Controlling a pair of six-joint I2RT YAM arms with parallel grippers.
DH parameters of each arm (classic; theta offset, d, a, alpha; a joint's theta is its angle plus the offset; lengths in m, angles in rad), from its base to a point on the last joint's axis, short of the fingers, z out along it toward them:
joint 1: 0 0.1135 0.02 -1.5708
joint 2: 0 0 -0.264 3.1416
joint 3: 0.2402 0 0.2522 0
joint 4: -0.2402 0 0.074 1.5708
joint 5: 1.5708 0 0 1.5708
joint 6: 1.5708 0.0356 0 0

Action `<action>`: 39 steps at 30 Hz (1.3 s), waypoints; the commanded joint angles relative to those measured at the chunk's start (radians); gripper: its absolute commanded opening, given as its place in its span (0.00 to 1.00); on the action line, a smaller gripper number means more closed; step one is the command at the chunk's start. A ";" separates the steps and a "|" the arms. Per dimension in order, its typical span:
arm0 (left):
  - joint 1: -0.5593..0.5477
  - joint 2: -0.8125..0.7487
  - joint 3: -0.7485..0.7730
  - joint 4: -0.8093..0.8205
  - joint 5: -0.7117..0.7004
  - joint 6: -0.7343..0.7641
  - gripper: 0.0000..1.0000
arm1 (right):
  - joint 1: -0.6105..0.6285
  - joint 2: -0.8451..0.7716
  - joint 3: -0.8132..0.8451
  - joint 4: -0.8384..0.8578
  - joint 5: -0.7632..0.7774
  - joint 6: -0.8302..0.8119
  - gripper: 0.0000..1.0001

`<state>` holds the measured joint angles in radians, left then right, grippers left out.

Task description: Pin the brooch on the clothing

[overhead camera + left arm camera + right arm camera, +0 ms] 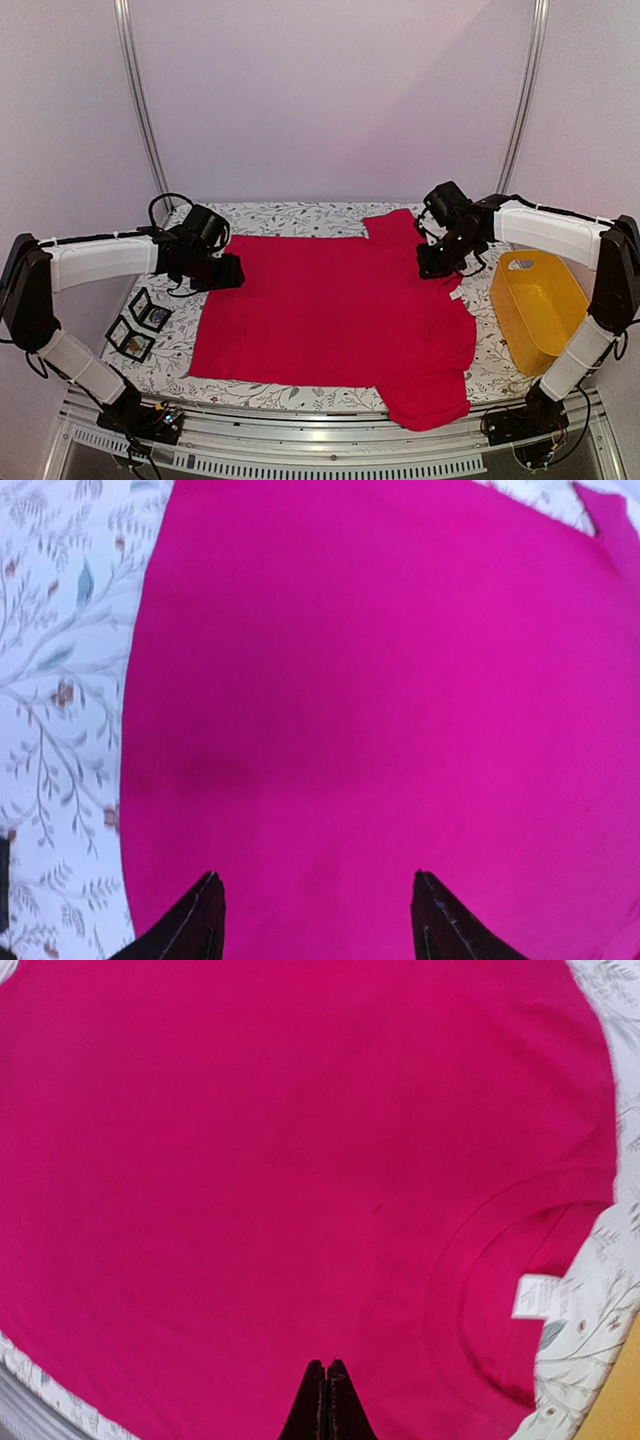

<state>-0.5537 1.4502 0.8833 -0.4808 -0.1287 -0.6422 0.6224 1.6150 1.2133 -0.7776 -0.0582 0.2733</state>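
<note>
The clothing, a bright red T-shirt (330, 310), lies spread flat on the floral tablecloth (300, 215), its neck to the right with a white label (533, 1297). My left gripper (228, 272) hovers over the shirt's left edge. In the left wrist view the left gripper (315, 878) is open, with only red cloth (380, 700) below it. My right gripper (432, 268) hangs above the shirt near the collar. In the right wrist view the right gripper (327, 1362) is shut and holds nothing, over the red cloth (280, 1160). I cannot make out the brooch.
Two small open black cases (150, 312) (130, 340) lie on the tablecloth left of the shirt, with small items inside. A yellow bin (540, 305) stands at the right edge. White walls and metal posts close off the back.
</note>
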 commanded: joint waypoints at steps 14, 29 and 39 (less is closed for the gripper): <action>0.299 0.823 0.803 0.104 0.075 0.170 0.61 | -0.415 0.805 0.781 0.216 0.072 -0.045 0.00; 0.351 0.949 0.869 0.074 0.065 0.152 0.62 | -0.476 1.020 0.998 0.142 -0.071 0.073 0.00; 0.365 0.965 0.867 0.087 0.081 0.141 0.62 | -0.486 1.017 1.065 0.153 -0.135 0.014 0.28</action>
<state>-0.2119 2.3718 1.7931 -0.3477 -0.0566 -0.4873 0.1345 2.6213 2.2700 -0.5808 -0.1802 0.3119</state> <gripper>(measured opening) 0.616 0.241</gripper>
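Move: The clothing's far-left corner lies about 29 cm ahead of the left hand, 7 cm left and 8 cm below; the picture frames stand 9 cm back and 26 cm left. For the right hand, the far-right edge lies some 33 cm ahead, 10 cm right and 10 cm below, with the far sleeve 34 cm ahead and 3 cm left, the collar label 3 cm ahead and 12 cm right, and the yellow basket 5 cm back, 33 cm right. Both hands sweep forward about 30 cm and down to the clothing's far edge, right turning clockwise, opening slightly. ##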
